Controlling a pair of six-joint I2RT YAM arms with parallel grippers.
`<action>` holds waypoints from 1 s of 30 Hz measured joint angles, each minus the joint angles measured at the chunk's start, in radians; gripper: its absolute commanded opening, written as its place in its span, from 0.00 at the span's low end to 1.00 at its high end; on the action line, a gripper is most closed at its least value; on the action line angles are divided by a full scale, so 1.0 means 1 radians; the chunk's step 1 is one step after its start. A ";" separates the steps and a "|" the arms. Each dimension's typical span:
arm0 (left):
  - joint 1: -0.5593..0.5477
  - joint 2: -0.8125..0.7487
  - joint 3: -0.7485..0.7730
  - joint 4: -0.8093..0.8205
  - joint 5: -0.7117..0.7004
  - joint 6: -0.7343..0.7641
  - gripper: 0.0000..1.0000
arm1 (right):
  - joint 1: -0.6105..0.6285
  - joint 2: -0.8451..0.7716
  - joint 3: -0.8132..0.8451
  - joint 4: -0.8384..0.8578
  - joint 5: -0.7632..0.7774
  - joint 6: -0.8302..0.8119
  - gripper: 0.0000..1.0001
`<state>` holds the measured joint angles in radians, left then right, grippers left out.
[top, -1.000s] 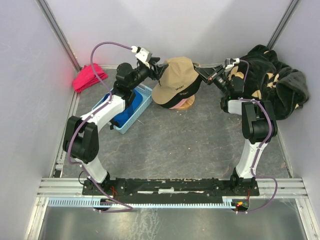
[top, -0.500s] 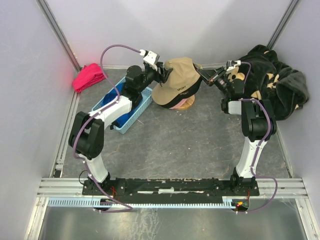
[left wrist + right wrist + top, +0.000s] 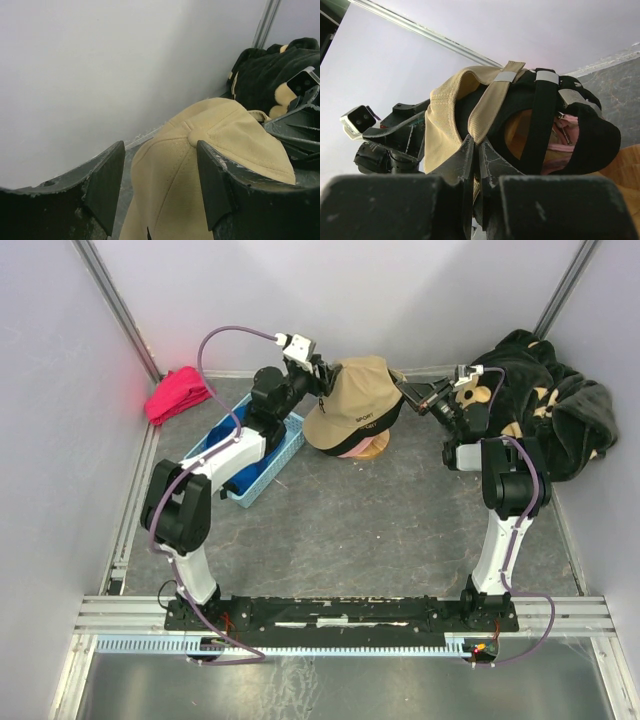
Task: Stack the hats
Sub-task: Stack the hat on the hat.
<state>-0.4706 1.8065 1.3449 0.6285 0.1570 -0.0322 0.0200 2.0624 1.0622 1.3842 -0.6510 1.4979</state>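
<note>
A tan hat [image 3: 352, 398] tops a stack of hats at the back middle of the table. Under it are a black hat [image 3: 368, 423] with white lettering and a pink hat [image 3: 345, 450]. My left gripper [image 3: 323, 375] stands open at the tan hat's left side. In the left wrist view its fingers [image 3: 106, 186] straddle the tan crown [image 3: 172, 185]. My right gripper [image 3: 409, 393] is shut on the tan hat's back strap [image 3: 492, 102], pinched at the jaw tips [image 3: 476, 145]. The black hat [image 3: 592, 142] and pink hat [image 3: 562, 148] show beneath.
A light blue basket [image 3: 287, 453] with something bright blue [image 3: 262, 445] in it stands left of the stack, under my left arm. A red-pink cloth bundle [image 3: 178, 395] lies at the back left. Big black plush fabric with beige flowers [image 3: 550, 410] fills the back right corner.
My left gripper has moved slightly right and down at the tan hat's crown, its jaws a little wider. The right gripper keeps its hold on the strap.
</note>
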 measured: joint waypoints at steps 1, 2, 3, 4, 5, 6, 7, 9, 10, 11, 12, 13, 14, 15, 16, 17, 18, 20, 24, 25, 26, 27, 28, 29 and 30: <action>0.000 0.006 0.008 0.000 0.002 0.000 0.65 | -0.001 0.000 -0.001 -0.001 0.000 -0.005 0.14; 0.000 0.013 0.017 0.000 0.008 0.000 0.64 | -0.002 0.000 -0.001 -0.002 0.000 -0.010 0.15; 0.000 0.020 0.027 -0.001 0.013 0.000 0.64 | -0.003 -0.001 -0.002 -0.006 0.000 -0.017 0.16; 0.000 0.027 0.037 -0.003 0.021 0.000 0.64 | -0.003 -0.002 -0.003 -0.009 0.000 -0.023 0.17; -0.001 0.034 0.047 -0.004 0.029 0.000 0.64 | -0.004 -0.004 -0.005 -0.016 0.000 -0.031 0.19; -0.002 0.039 0.054 -0.005 0.035 0.000 0.64 | -0.005 -0.008 -0.007 -0.023 0.000 -0.039 0.20; -0.003 0.042 0.059 -0.006 0.037 0.000 0.64 | -0.006 -0.014 -0.010 -0.035 0.001 -0.047 0.21; -0.007 0.050 0.073 -0.009 0.042 0.000 0.64 | -0.011 -0.035 -0.018 -0.075 0.005 -0.073 0.23; -0.010 0.055 0.083 -0.018 0.048 0.000 0.64 | -0.014 -0.045 -0.022 -0.095 0.005 -0.086 0.24; -0.013 0.061 0.095 -0.024 0.055 0.000 0.64 | -0.016 -0.056 -0.026 -0.122 0.007 -0.101 0.25; -0.015 0.068 0.109 -0.030 0.060 0.000 0.64 | -0.018 -0.067 -0.030 -0.151 0.008 -0.117 0.26; -0.019 0.076 0.119 -0.035 0.064 0.000 0.64 | -0.019 -0.075 -0.032 -0.174 0.008 -0.131 0.27; -0.022 0.082 0.126 -0.039 0.066 0.000 0.64 | -0.019 -0.084 -0.033 -0.202 0.009 -0.146 0.27; -0.025 0.087 0.131 -0.048 0.071 0.000 0.64 | -0.019 -0.093 -0.033 -0.232 0.011 -0.163 0.28; -0.026 0.090 0.132 -0.053 0.075 0.000 0.64 | -0.019 -0.104 -0.033 -0.267 0.014 -0.181 0.28; -0.028 0.095 0.134 -0.057 0.082 0.000 0.64 | -0.020 -0.117 -0.033 -0.305 0.016 -0.198 0.28; -0.030 0.099 0.134 -0.060 0.084 0.000 0.64 | -0.021 -0.133 -0.033 -0.345 0.020 -0.220 0.29; -0.032 0.105 0.135 -0.066 0.090 0.000 0.64 | -0.022 -0.162 -0.029 -0.431 0.028 -0.266 0.31; -0.034 0.109 0.147 -0.074 0.100 0.000 0.63 | -0.020 -0.216 0.001 -0.619 0.053 -0.378 0.34; -0.035 0.110 0.150 -0.075 0.104 0.000 0.63 | -0.019 -0.230 0.014 -0.668 0.060 -0.410 0.34; -0.035 0.112 0.152 -0.076 0.108 0.000 0.63 | -0.017 -0.242 0.029 -0.716 0.069 -0.444 0.35; -0.036 0.113 0.154 -0.077 0.109 0.000 0.63 | -0.015 -0.251 0.042 -0.751 0.077 -0.469 0.35; -0.036 0.115 0.156 -0.079 0.113 0.000 0.63 | -0.011 -0.260 0.060 -0.793 0.087 -0.499 0.35; -0.036 0.115 0.158 -0.082 0.116 0.000 0.63 | -0.008 -0.269 0.084 -0.844 0.102 -0.533 0.35; -0.036 0.115 0.159 -0.084 0.116 0.000 0.63 | -0.006 -0.271 0.088 -0.851 0.103 -0.539 0.36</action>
<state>-0.5068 1.9217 1.5043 0.5449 0.2733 -0.0322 0.0135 1.7916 1.1500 0.5335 -0.5480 0.9588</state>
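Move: The beige hat sits askew over the black hat. Its middle is about 5 cm to the right of my left hand, 6 cm nearer me and 10 cm lower; from my right hand, which pinches its strap, it is some 9 cm left, 4 cm back and 3 cm down. The black hat lies just beneath it, about 7 cm right, 7 cm back and 12 cm below my left hand. The blue basket is roughly 20 cm left, 11 cm back and 27 cm below that hand. I carry my open left hand about 5 cm to the right, fingers against the beige crown around its button, pushing it along towards the strap side and turning slightly clockwise. Meanwhile my right hand spreads its fingers to let go of the strap, eases a couple of centimetres right and down, then up a little, rolling some 25 degrees so its left side dips. ##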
